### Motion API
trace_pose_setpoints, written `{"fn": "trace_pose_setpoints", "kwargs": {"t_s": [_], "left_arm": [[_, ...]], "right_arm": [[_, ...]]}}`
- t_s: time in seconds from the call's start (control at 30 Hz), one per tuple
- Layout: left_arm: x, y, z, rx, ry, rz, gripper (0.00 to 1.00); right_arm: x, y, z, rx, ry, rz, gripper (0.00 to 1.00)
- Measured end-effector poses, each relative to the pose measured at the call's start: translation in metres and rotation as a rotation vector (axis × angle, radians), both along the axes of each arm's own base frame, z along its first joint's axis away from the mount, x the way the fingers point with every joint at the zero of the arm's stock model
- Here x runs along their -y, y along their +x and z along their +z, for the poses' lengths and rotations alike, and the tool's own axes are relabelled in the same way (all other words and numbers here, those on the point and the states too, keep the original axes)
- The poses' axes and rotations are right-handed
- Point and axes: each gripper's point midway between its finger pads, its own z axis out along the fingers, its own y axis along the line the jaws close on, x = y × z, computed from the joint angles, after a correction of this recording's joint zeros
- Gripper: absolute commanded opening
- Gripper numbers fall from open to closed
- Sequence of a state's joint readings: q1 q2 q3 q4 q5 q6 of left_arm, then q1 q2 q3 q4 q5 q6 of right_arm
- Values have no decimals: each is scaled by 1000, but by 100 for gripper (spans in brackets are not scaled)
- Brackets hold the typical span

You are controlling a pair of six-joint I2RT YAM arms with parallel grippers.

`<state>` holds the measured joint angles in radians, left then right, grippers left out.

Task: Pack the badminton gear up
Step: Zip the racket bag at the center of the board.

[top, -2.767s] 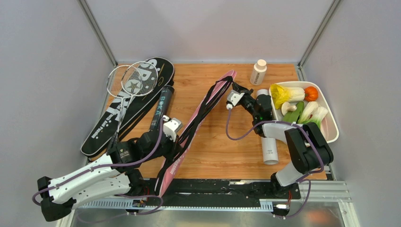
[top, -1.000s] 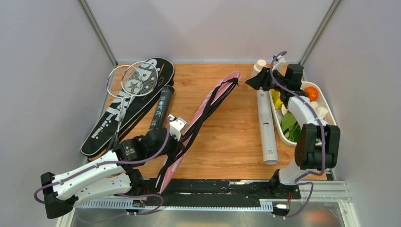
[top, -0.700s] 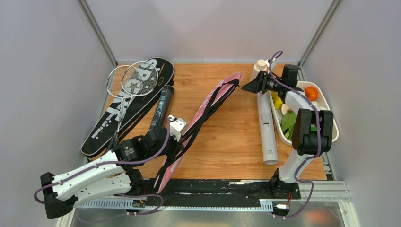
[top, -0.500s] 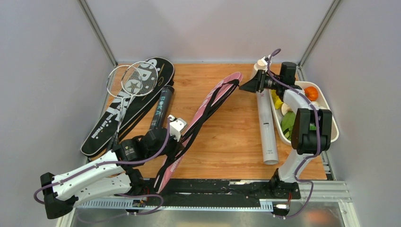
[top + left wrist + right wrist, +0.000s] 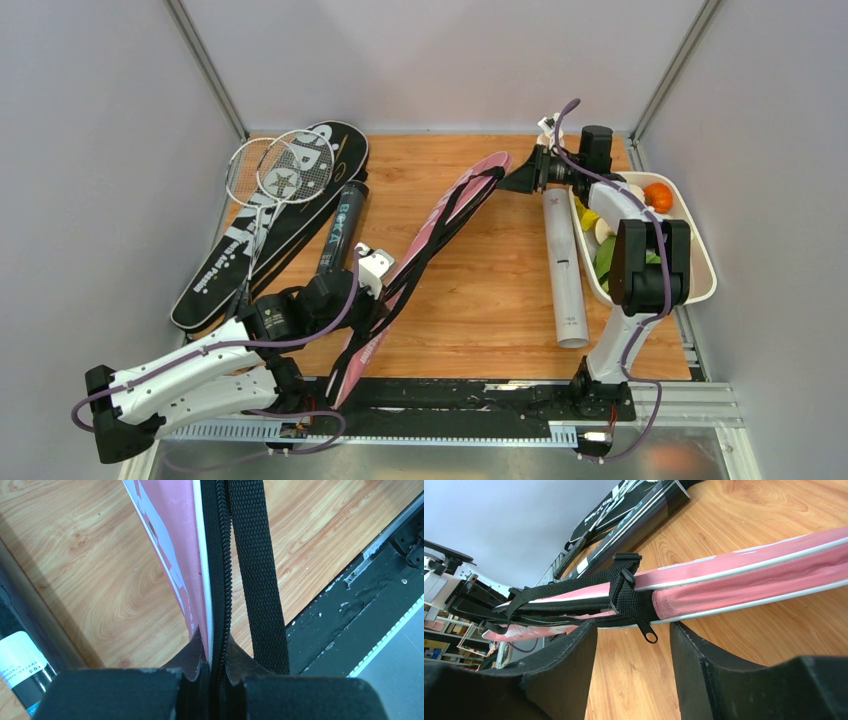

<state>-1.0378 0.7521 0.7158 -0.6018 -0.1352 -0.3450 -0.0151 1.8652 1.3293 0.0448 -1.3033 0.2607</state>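
The pink racket bag (image 5: 430, 240) stands on its edge, running diagonally from near left to far centre, with black straps (image 5: 255, 555) along it. My left gripper (image 5: 375, 305) is shut on the bag's zipper edge (image 5: 214, 652) near its handle end. My right gripper (image 5: 515, 182) is open and well above the table by the bag's far end. The bag's black zipper pull (image 5: 647, 632) hangs just ahead of its open jaws, untouched. Two white rackets (image 5: 275, 172) lie on a black racket bag (image 5: 270, 225) at the far left, with a black tube (image 5: 340, 228) beside it. A white tube (image 5: 563, 270) lies right of centre.
A white tray (image 5: 700, 250) of toy vegetables sits along the right edge, under my right arm. Bare wooden tabletop (image 5: 480, 290) lies between the pink bag and the white tube. Grey walls close in the far side and both flanks.
My right gripper has turned at the pink bag's far end. The left gripper and the bag have not moved.
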Motion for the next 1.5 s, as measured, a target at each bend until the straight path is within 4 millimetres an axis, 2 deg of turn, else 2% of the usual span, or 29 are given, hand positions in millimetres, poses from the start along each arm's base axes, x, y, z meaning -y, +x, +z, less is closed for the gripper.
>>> {"fn": "trace_pose_setpoints", "kwargs": {"t_s": [0.1, 0.27, 0.5, 0.57, 0.67, 0.9, 1.07, 1.33, 1.5], "left_arm": [[0, 0, 0, 0, -1, 1, 0], [0, 0, 1, 2, -4, 1, 0], [-1, 0, 1, 0, -4, 2, 0], [0, 0, 1, 0, -4, 2, 0], [0, 0, 1, 0, -4, 2, 0], [-1, 2, 1, 4, 0, 9, 0], [1, 7, 0, 7, 28, 21, 0], [7, 20, -4, 37, 66, 29, 0], [14, 27, -9, 48, 89, 29, 0]], "right_arm": [[0, 0, 1, 3, 0, 1, 53], [-1, 0, 5, 12, 9, 21, 41], [-2, -2, 3, 5, 17, 38, 35], [-3, -2, 3, 4, 17, 40, 26], [-4, -2, 3, 3, 17, 41, 1], [-4, 0, 3, -9, 13, 24, 0], [-17, -4, -2, -13, -22, -13, 0], [-49, -38, -3, -26, -71, -33, 0], [-72, -62, -15, -65, -109, -42, 0]]}}
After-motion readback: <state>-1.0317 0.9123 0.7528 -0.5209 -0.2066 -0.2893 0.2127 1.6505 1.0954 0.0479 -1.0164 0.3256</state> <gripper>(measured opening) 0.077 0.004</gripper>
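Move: The zip pull hangs at the far end of the open zip, almost between the right fingertips: about 1 cm to their left, level with them in reach and height. The strap loop is some 2 cm back, 3 cm left and 4 cm above that hand. The white tube lies on the board about 12 cm back, 14 cm right and 18 cm below. From the left hand, holding the bag's near part, the pull is some 27 cm ahead, 22 cm right and 3 cm higher. The zip pull is pinched as the right fingers, pointing left, close fully while the hand hardly shifts; that hand then drags the pull back and left, some 9 cm along the zip towards the left hand, sinking slightly at the end. The left hand keeps its grip on the bag's near part and, late on, eases about 3 cm forward and a little right, towards the right hand. ##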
